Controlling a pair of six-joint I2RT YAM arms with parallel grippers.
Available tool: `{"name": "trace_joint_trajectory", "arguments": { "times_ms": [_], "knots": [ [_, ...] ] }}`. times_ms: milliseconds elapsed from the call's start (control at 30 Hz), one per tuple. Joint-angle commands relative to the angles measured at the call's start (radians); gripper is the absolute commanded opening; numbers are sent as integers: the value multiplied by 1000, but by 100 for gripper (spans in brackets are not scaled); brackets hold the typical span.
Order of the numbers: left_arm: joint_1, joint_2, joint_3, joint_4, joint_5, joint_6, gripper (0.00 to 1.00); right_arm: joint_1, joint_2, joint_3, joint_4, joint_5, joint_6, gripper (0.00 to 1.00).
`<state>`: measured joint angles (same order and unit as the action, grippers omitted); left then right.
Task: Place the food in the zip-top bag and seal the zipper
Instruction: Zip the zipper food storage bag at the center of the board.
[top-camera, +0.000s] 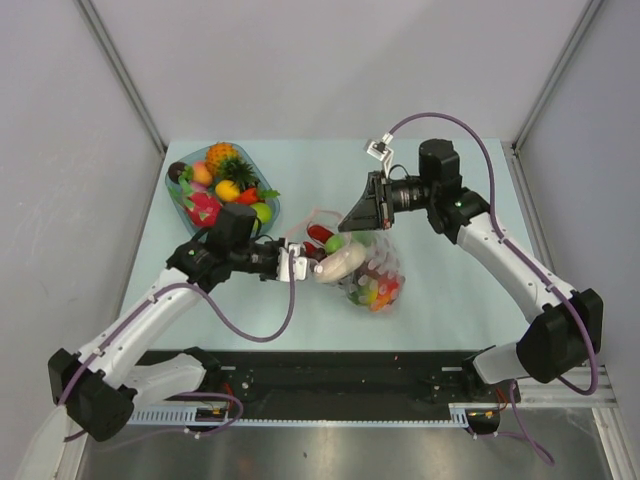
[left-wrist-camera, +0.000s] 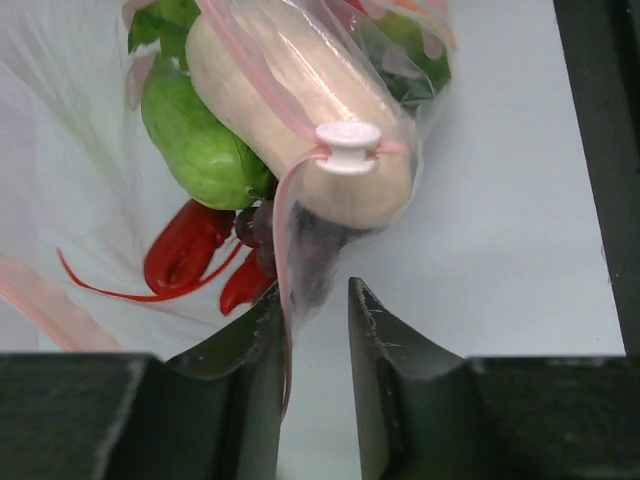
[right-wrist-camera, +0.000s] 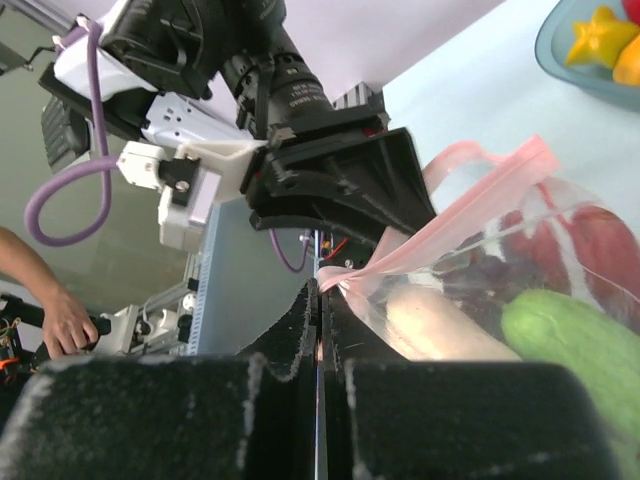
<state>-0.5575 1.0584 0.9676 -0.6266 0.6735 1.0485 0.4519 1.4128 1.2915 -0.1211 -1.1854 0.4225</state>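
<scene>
The clear zip-top bag (top-camera: 375, 275) lies mid-table, holding food: a pale beige oval piece (left-wrist-camera: 300, 110), a green piece (left-wrist-camera: 200, 150), red chillies (left-wrist-camera: 185, 250) and other bright bits. Its pink zipper (left-wrist-camera: 260, 70) carries a white slider (left-wrist-camera: 348, 147). My left gripper (left-wrist-camera: 312, 295) is at the bag's left end; its jaws stand apart, with the bag's thin pink edge hanging between them against the left finger. My right gripper (right-wrist-camera: 322, 290) is shut on the end of the zipper (right-wrist-camera: 470, 195), lifting that edge at the bag's far side (top-camera: 350, 222).
A blue-green oval tray (top-camera: 172, 185) at the back left holds more toy fruit, including a pineapple (top-camera: 222, 155). The black rail (top-camera: 330, 375) runs along the near edge. The right arm's wrist camera (right-wrist-camera: 300, 130) hangs close above the right gripper.
</scene>
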Motion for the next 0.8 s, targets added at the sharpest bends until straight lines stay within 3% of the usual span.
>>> {"name": "trace_joint_trajectory", "arguments": {
  "times_ms": [0, 200, 267, 433, 467, 533, 567, 633, 667, 700, 767],
  "knots": [
    [7, -31, 3, -41, 124, 85, 27, 7, -32, 68, -28, -19, -85, 0],
    [-2, -44, 40, -44, 176, 81, 6, 13, -6, 88, -75, 9, -154, 0],
    [-16, -51, 65, 0, 199, 7, 2, 21, 11, 101, -78, 24, -162, 0],
    [-165, -28, 111, 201, 158, -172, 0, 103, 93, 175, -23, 47, -151, 0],
    [-180, -20, 108, 243, 141, -265, 0, 116, 101, 190, -32, 50, -159, 5],
    [-185, 6, 95, 342, 115, -378, 0, 134, 107, 224, -103, 64, -218, 27],
    [-185, 14, 92, 358, 68, -459, 0, 133, 101, 232, -136, 87, -247, 55],
    [-179, 21, 79, 392, 37, -517, 0, 119, 84, 236, -227, 124, -295, 76],
    [-177, 18, 68, 406, 19, -566, 0, 87, 57, 232, -244, 154, -316, 93],
    [-174, 11, 42, 425, 12, -591, 0, 67, 45, 229, -274, 162, -323, 99],
    [-173, -1, 17, 462, 3, -630, 0, -7, 8, 232, -330, 164, -382, 100]
  ]
}}
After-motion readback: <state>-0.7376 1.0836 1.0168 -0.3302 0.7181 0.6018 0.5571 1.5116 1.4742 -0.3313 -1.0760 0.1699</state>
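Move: The bag's pink zip rim already runs between the left hand's half-closed fingers, practically at the hand point. The white slider sits about 5 cm to its right, 1 cm back and 3 cm lower; the white vegetable is some 8 cm right, 3 cm ahead and 9 cm below, and the green pepper about 4 cm right, 7 cm ahead and 9 cm below. From the right hand, which still pinches the rim, the stretch at the left fingers lies roughly 6 cm left, 2 cm back and 10 cm below. The pink rim is pinched shut between the left fingers, which first ease back, then carry it about 7 cm right and 6 cm up, towards the right gripper, finally coming a little forward again as the wrist turns some 15 degrees. The right hand keeps its pinch while sinking about 1 cm, then goes some 4 cm left towards the left gripper, opens wide to free the rim and starts back right. ##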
